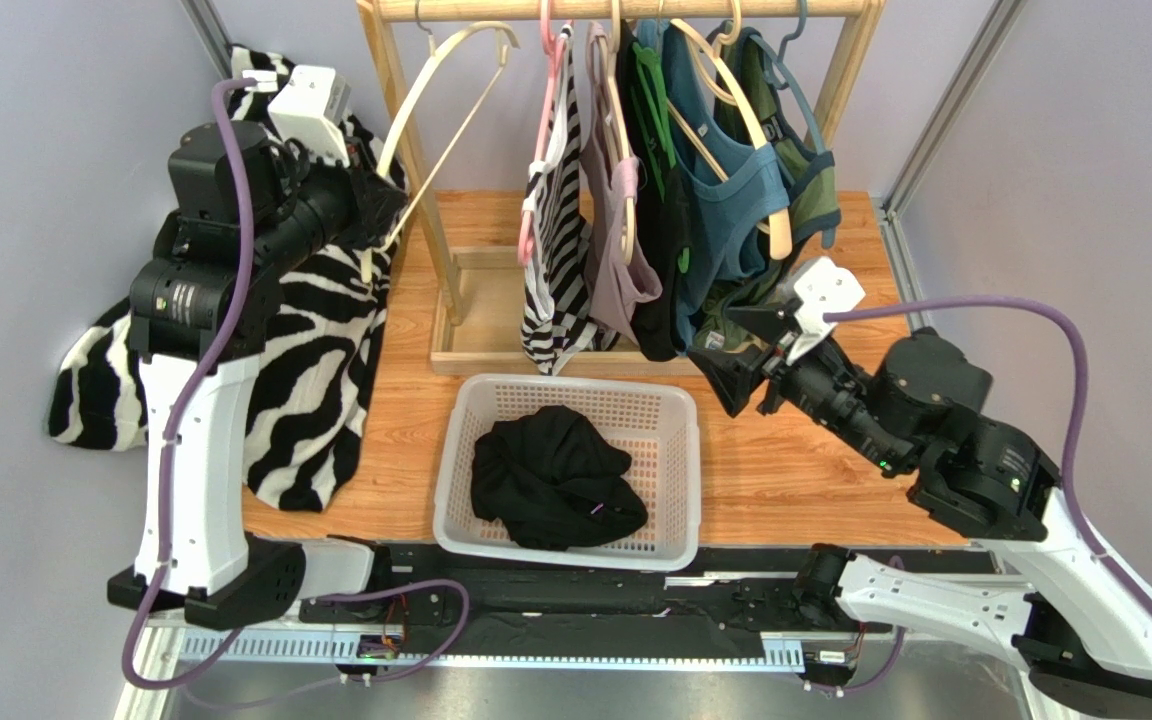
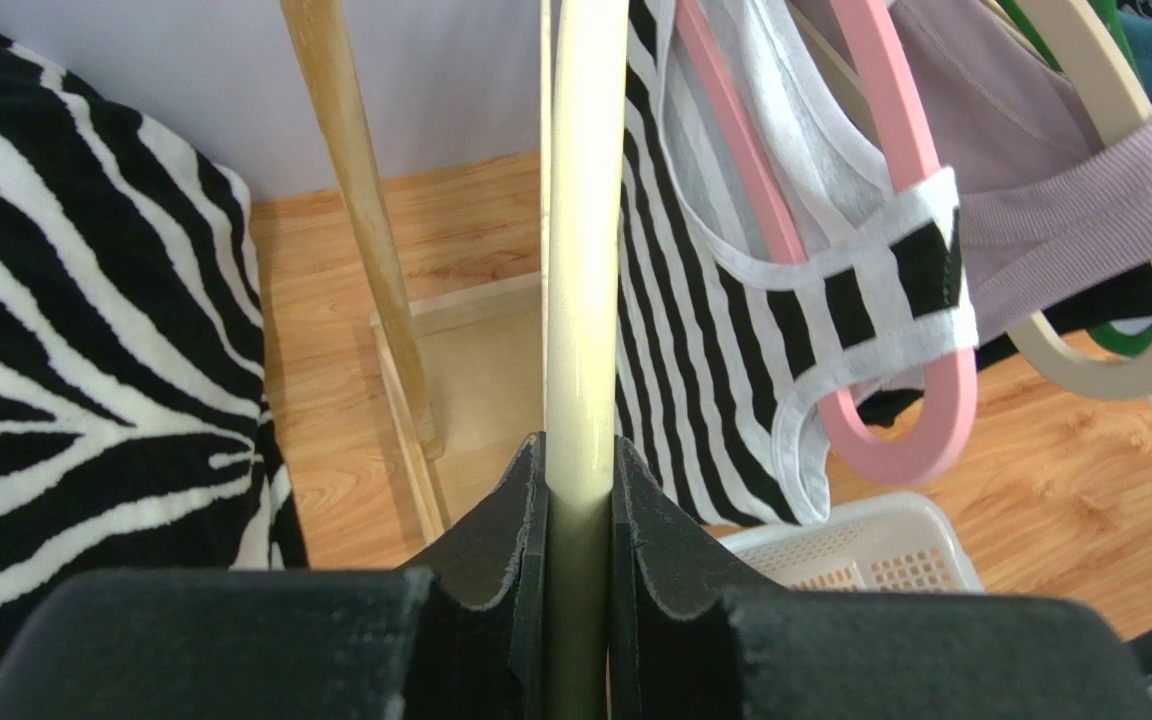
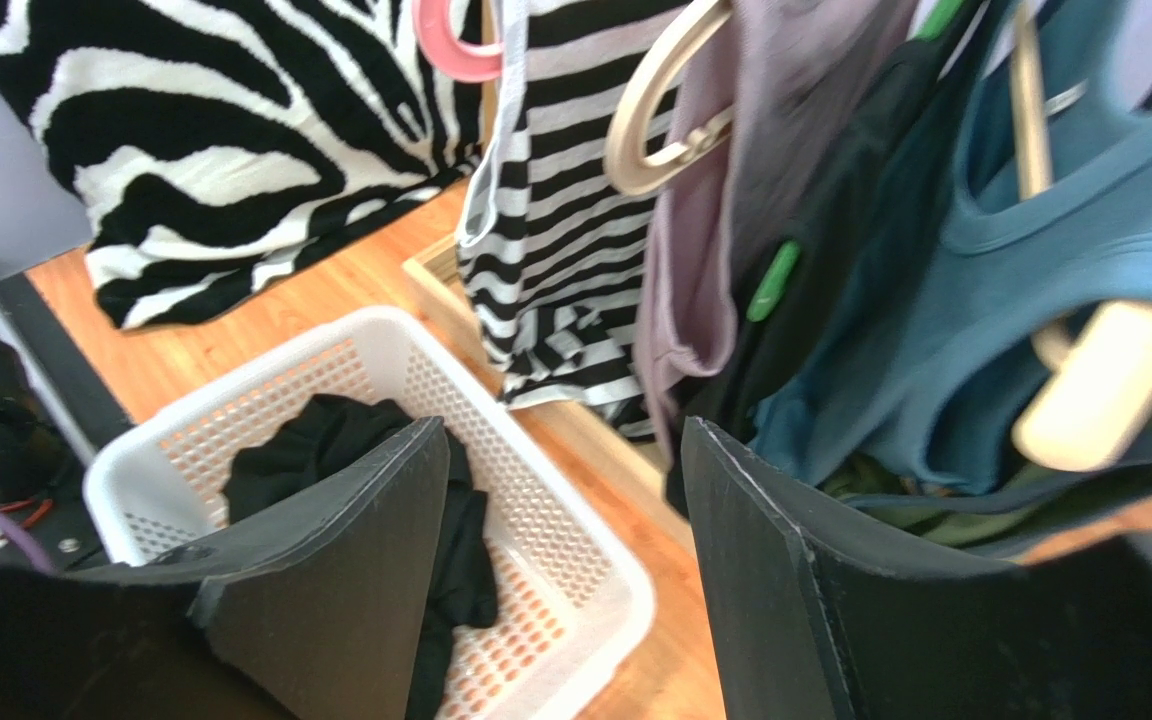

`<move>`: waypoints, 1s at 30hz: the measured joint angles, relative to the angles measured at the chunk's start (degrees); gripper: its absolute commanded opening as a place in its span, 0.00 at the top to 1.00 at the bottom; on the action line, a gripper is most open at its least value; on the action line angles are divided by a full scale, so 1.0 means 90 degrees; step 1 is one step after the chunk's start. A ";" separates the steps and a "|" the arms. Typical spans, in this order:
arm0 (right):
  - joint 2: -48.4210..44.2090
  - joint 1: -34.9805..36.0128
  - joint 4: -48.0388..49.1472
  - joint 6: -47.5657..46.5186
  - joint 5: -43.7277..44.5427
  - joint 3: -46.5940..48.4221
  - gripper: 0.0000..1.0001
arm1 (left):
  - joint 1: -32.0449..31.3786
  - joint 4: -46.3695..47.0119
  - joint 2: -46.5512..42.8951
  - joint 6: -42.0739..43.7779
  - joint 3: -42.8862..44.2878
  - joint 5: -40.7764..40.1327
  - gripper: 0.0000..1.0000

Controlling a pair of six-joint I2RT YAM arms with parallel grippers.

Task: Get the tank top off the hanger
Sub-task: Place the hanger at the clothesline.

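A bare cream hanger (image 1: 440,93) hangs tilted from the rail at the rack's left end, and my left gripper (image 1: 375,225) is shut on its lower arm. In the left wrist view the cream bar (image 2: 585,300) runs straight up out of the closed left gripper (image 2: 579,465). A crumpled black tank top (image 1: 552,480) lies in the white basket (image 1: 582,393). My right gripper (image 1: 732,357) hovers open beside the bottom of the hanging clothes, right of the basket. The right wrist view shows the right gripper (image 3: 564,435) with nothing between its fingers, above the basket (image 3: 597,570) and the black top (image 3: 312,435).
Several tops hang on the wooden rack (image 1: 432,195): a black-and-white striped one (image 1: 552,285) on a pink hanger, a mauve one (image 1: 615,270), a teal one (image 1: 725,195) and a green one (image 1: 808,165). A zebra-print cloth (image 1: 312,360) drapes at the left.
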 measured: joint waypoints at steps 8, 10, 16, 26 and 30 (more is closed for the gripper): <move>0.0367 0.0000 -0.0136 0.0605 -0.0199 -0.0034 0.40 | 0.0204 0.0022 0.0665 -0.0100 0.0430 0.0024 1.00; 0.0338 0.0000 -0.0138 0.0699 -0.0250 -0.0066 0.39 | 0.0204 0.0024 0.0775 -0.0117 0.0481 0.0022 1.00; 0.0245 0.0000 -0.0097 0.0850 -0.0466 -0.0114 0.38 | 0.0250 0.0024 0.0930 -0.0189 0.0505 0.0017 1.00; 0.1433 0.0000 -0.0913 0.1209 -0.0304 0.1219 0.20 | 0.0369 0.0068 0.0843 -0.0240 0.0158 0.0015 1.00; 0.2293 0.0000 -0.1205 0.1389 0.0102 0.2076 0.06 | 0.0369 0.0168 0.0692 -0.0243 -0.0063 0.0073 1.00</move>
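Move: The left hand already grips one end of the bare hanger; the clothesline spot under its hook is about 14 cm ahead of that hand, 4 cm to its right and 8 cm above. The rack's left post stands roughly 5 cm ahead and 1 cm right, the striped tank top 2 cm ahead and 13 cm right. From the right hand that clothesline spot is some 24 cm ahead and 24 cm left. Left hand eases the held hanger 5 cm forward to the clothesline, then down; right hand shifts left, opening. ##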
